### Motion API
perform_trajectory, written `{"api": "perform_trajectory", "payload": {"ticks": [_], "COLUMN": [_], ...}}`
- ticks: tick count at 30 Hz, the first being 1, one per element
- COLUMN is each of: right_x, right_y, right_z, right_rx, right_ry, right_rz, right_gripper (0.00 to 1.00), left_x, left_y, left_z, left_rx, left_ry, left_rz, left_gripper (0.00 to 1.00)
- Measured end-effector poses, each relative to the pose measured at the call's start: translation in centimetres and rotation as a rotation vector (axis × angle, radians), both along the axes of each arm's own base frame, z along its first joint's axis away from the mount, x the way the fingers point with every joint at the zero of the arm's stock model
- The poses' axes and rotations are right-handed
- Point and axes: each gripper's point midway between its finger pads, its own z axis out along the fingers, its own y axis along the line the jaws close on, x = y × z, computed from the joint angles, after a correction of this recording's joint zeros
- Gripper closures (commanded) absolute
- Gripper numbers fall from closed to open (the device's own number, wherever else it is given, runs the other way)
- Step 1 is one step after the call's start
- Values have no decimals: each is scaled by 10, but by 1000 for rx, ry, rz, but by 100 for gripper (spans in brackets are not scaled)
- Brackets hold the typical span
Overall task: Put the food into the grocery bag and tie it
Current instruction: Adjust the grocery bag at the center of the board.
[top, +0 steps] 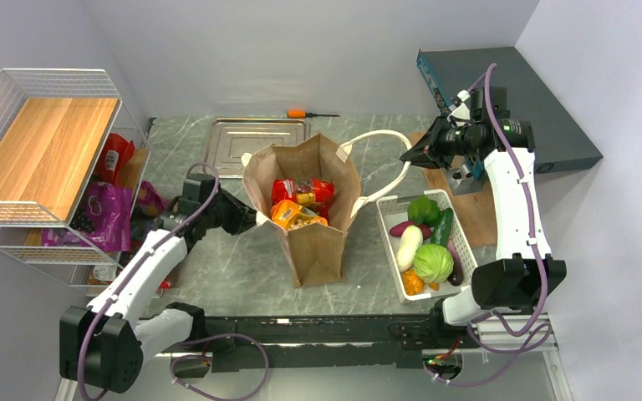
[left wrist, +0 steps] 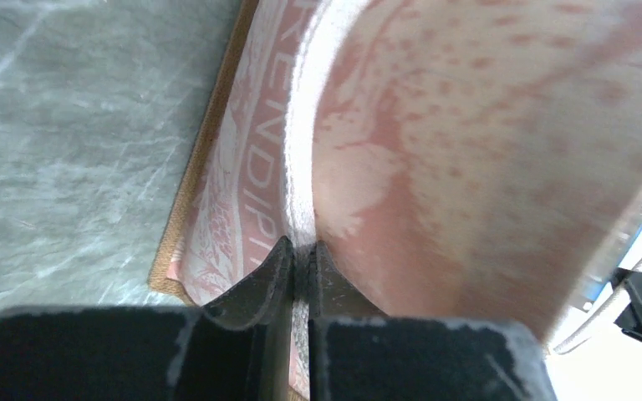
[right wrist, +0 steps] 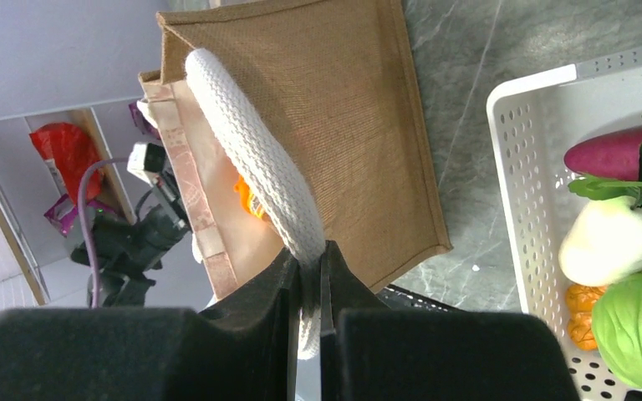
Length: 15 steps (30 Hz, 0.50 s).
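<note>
The brown grocery bag (top: 313, 242) stands open mid-table with red and orange snack packets (top: 301, 200) inside. My left gripper (top: 255, 219) is at the bag's left rim. In the left wrist view it (left wrist: 301, 251) is shut on the white handle strap (left wrist: 301, 142) against the printed bag wall (left wrist: 468, 125). My right gripper (top: 405, 157) is raised right of the bag. It (right wrist: 308, 263) is shut on the other white loop handle (right wrist: 259, 159) and holds it out taut. A light green vegetable (top: 433, 261) and an orange knobbly piece (top: 412, 282) lie in the white basket (top: 389, 242). I see no red chili.
The basket right of the bag also holds a white, a purple and dark green vegetables. A metal tray (top: 255, 138) and a screwdriver (top: 308, 113) lie at the back. A wire shelf (top: 42, 142) with packets stands at left. A dark box (top: 510, 92) is at back right.
</note>
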Motion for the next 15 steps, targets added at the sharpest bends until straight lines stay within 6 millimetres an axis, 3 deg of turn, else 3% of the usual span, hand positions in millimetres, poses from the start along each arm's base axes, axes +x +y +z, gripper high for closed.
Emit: {"api": "perform_trajectory", "payload": {"ticks": [5,15], "right_x": [2,8], "right_y": [3,11], "right_z": [9,27], "right_rx": [17,85], "right_ry": [-26,-75], "right_rz": [7,20], "right_gripper": [100,100], "left_x": [5,4], "left_y": [16,66], "left_z": [39,131], "left_rx": [127,433], "left_ry": [-60,-268], "left_rz": [0,26], "left_gripper": [100,100]}}
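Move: The grocery bag's middle is about 15 cm to the right of the left hand, 3 cm farther out and 4 cm lower, with its left handle already pinched in those fingers. Inside the bag, the red snack pack lies roughly 13 cm to the hand's right and 6 cm ahead, and the orange pack about 12 cm right, level with the hand. From the right hand, holding the other handle, the bag's middle is some 24 cm left, 4 cm back and 19 cm below. The bag's left handle, still pinched in the left fingers, is drawn up about 13 cm from beside the bag's left wall and 6 to 7 cm out to the left, away from the bag. As it climbs, the left wrist turns some 30 degrees, bringing the fingers from pointing across to the right to more nearly straight ahead. The right hand keeps its handle and eases up a little. ##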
